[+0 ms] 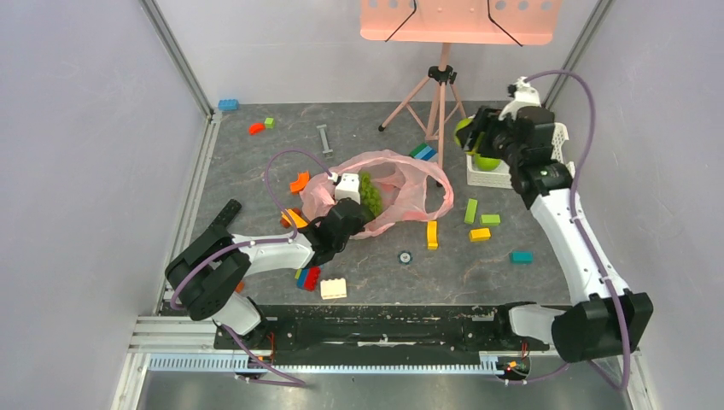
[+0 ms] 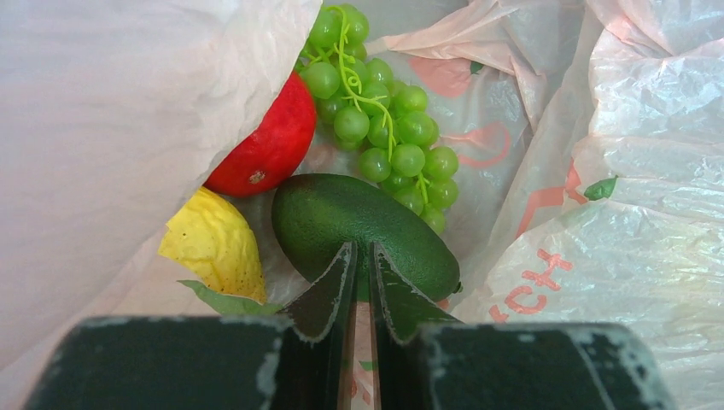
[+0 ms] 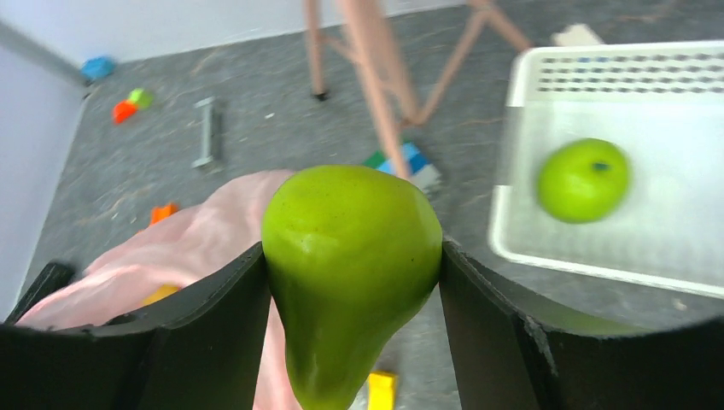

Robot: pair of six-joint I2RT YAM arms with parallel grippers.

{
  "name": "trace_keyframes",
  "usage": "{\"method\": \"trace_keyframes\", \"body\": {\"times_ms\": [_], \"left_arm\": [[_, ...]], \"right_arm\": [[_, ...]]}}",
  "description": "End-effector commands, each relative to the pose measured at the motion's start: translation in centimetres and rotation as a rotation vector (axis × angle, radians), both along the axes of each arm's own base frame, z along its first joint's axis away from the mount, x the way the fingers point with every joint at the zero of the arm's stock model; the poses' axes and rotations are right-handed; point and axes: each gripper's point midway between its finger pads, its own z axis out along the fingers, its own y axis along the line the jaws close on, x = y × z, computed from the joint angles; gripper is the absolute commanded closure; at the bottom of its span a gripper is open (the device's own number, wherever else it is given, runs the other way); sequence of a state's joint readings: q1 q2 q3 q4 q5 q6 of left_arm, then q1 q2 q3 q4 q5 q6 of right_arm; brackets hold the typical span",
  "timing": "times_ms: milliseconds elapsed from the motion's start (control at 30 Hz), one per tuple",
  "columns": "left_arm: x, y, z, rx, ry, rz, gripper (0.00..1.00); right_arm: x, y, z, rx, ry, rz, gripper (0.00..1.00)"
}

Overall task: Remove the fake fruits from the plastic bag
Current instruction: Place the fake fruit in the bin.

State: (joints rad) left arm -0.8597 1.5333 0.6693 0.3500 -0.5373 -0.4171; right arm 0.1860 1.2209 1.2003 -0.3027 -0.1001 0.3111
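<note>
The pink plastic bag [image 1: 401, 184] lies crumpled mid-table. My left gripper [image 1: 348, 218] is at its near mouth, jaws nearly together with a thin layer of bag film [image 2: 649, 171] pinched between them. Inside, just past the left gripper's [image 2: 362, 248] tips, lie a dark green avocado [image 2: 341, 213], a red apple [image 2: 265, 145], a yellow lemon [image 2: 218, 243] and green grapes [image 2: 384, 128]. My right gripper [image 3: 352, 249] is shut on a green pear [image 3: 341, 222] and hangs in the air by the left edge of the white basket [image 3: 649, 73]. A green apple [image 3: 583, 179] sits in that basket.
A pink tripod [image 1: 440, 94] stands just left of the basket [image 1: 487, 179]. Building blocks are scattered around: yellow [image 1: 432, 234], green [image 1: 470, 210], teal [image 1: 521, 256], cream [image 1: 333, 289]. A grey metal piece [image 1: 324, 138] lies at the back. Walls close in both sides.
</note>
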Motion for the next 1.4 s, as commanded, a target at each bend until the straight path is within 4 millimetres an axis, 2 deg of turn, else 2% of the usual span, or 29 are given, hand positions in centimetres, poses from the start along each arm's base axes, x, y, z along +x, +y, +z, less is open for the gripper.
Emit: {"method": "trace_keyframes", "body": {"times_ms": [0,167,300,433,533,733,933,1133,1367], "left_arm": [[0.6,-0.5,1.5,-0.054,-0.035,0.010,0.85],[0.6,-0.7,1.5,-0.060,-0.030,0.005,0.85],[0.5,-0.8,1.4,-0.068,-0.025,-0.001,0.85],[0.5,-0.9,1.3,-0.068,-0.021,-0.001,0.85],[0.5,-0.8,1.3,-0.070,-0.021,-0.002,0.85],[0.4,-1.1,1.1,-0.073,-0.010,-0.013,0.85],[0.4,-1.2,1.1,-0.074,-0.010,-0.016,0.85],[0.5,-1.1,1.2,-0.066,-0.015,-0.012,0.85],[0.6,-0.8,1.1,-0.054,-0.019,-0.005,0.85]], "right_arm": [[2.1,-5.8,-1.0,0.019,0.034,-0.127,0.38],[4.2,-15.1,-4.2,-0.068,0.107,-0.450,0.36],[6.6,-19.4,-7.3,-0.089,0.188,-0.598,0.35],[8.2,-22.9,-9.0,-0.092,0.202,-0.741,0.35],[9.8,-24.3,-10.3,-0.086,0.187,-0.777,0.35],[13.3,-25.6,-13.8,-0.111,0.196,-0.781,0.35],[16.4,-26.9,-15.4,-0.222,0.205,-0.750,0.35],[18.3,-28.1,-17.3,-0.299,0.227,-0.748,0.34],[18.9,-29.4,-19.7,-0.345,0.266,-0.788,0.33]]}}
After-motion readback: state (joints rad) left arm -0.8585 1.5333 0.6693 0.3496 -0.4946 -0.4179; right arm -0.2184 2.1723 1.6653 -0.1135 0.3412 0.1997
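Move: The right hand holds the green pear high up; the middle of the white bin lies about 21 cm to its right, 13 cm ahead and 26 cm below. The green apple in the bin is some 11 cm right and 12 cm ahead; the blue-green blocks are about 9 cm left and 12 cm ahead, both equally low. From the left hand, the bin lies roughly 47 cm right, 19 cm ahead and slightly lower. Right hand carries the still-pinched pear some 28 cm right, down and forward over the bin, turning clockwise. ##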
